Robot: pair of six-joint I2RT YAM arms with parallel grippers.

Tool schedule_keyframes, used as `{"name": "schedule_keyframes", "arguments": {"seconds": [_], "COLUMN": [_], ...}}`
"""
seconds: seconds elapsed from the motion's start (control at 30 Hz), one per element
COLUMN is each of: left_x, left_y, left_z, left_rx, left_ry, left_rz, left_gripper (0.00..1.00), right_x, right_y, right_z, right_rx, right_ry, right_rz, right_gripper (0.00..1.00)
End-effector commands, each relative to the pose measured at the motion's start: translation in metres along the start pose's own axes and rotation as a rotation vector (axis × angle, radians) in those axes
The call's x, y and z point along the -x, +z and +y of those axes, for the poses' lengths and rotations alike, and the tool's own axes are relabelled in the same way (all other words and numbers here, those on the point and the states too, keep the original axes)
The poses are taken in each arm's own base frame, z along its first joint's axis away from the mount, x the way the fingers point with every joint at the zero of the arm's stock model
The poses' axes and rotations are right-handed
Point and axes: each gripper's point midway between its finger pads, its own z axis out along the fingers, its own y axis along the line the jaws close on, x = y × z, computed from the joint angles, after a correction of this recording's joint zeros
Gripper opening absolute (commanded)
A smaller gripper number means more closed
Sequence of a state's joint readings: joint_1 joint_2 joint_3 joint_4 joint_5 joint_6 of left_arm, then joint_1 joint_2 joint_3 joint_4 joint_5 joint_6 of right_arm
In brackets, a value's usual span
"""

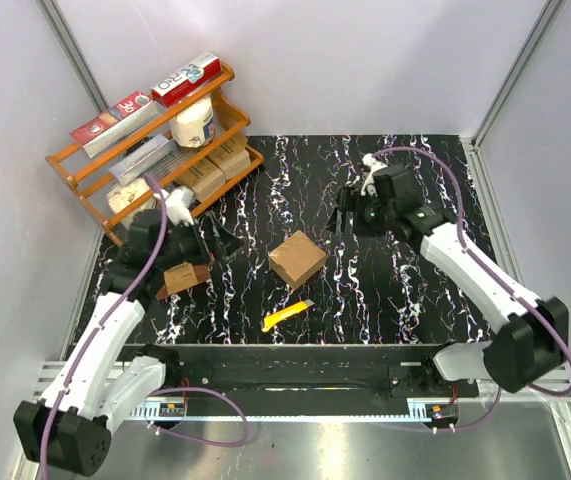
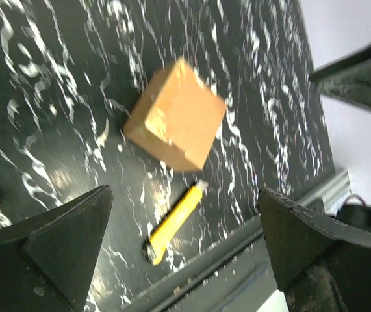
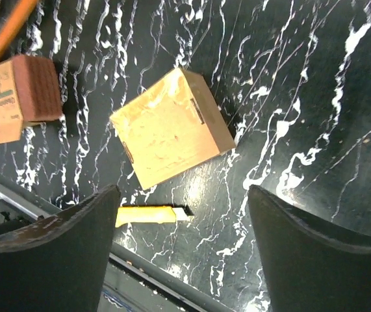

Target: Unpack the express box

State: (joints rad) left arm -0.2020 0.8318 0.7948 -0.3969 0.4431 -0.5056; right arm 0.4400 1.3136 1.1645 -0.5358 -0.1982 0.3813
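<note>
The express box (image 1: 297, 260) is a small light-brown cardboard cube resting on the black marbled table (image 1: 405, 300), near its middle. It also shows in the left wrist view as the express box (image 2: 175, 117) and in the right wrist view as the express box (image 3: 172, 127), flaps closed. A yellow utility knife (image 1: 288, 316) lies just in front of it. My left gripper (image 1: 217, 240) hovers to the box's left, open and empty (image 2: 184, 193). My right gripper (image 1: 348, 215) hangs behind and right of the box, open and empty (image 3: 184, 192).
A darker reddish-brown box with a label (image 1: 183, 277) sits under the left arm, also seen as that box (image 3: 19, 91). An orange wooden rack (image 1: 155, 140) holding cartons and packages stands at the back left. A metal rail (image 1: 285, 355) runs along the near edge.
</note>
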Motion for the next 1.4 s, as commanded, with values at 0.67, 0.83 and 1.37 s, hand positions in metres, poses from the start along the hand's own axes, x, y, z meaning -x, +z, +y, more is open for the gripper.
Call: {"name": "schedule_keyframes", "arguments": {"seconds": [0.67,0.83,1.37], "left_x": [-0.126,-0.121,-0.074], "left_y": [0.108,0.132,0.197], "left_z": [0.057,0.056,0.077], "left_rx": [0.343,0.357,0.475], "left_ry": [-0.180,-0.185,-0.074], "left_rz": [0.394,0.423,0.397], "left_gripper": [0.66,0.67,0.66], "right_x": [-0.044,-0.052,-0.093], "right_y": [0.135,0.143,0.104], "right_z": [-0.056,-0.053,-0.039], "right_rx": [-0.348,-0.317,-0.225], "right_ry": [0.048,0.041,0.091], "right_rz": [0.240,0.281,0.366], "right_gripper": [0.44,0.43,0.44]}}
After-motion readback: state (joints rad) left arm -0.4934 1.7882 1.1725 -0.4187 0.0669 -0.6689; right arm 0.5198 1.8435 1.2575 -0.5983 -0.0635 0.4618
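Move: The express box lies between the hands, about 20 cm below them: some 7 cm ahead and 14 cm right of the left hand, roughly level with the right hand and 9 cm to its left. The yellow knife lies 12 cm nearer the robot than the box and 2 cm left of it. From the left hand, a brown carton on the table is about 3 cm ahead and 8 cm left. Both hands drop to either side of the express box, the left about 18 cm down while easing right and the right some 16 cm down and first about 5 cm forward, their fingers tipping down and partly closing without gripping. Once low, they work the box's opposite sides with their nearer fingers: the left hand drives about 10 cm forward along its left side while the right comes back some 4 cm along its right side, to turn the box square. ##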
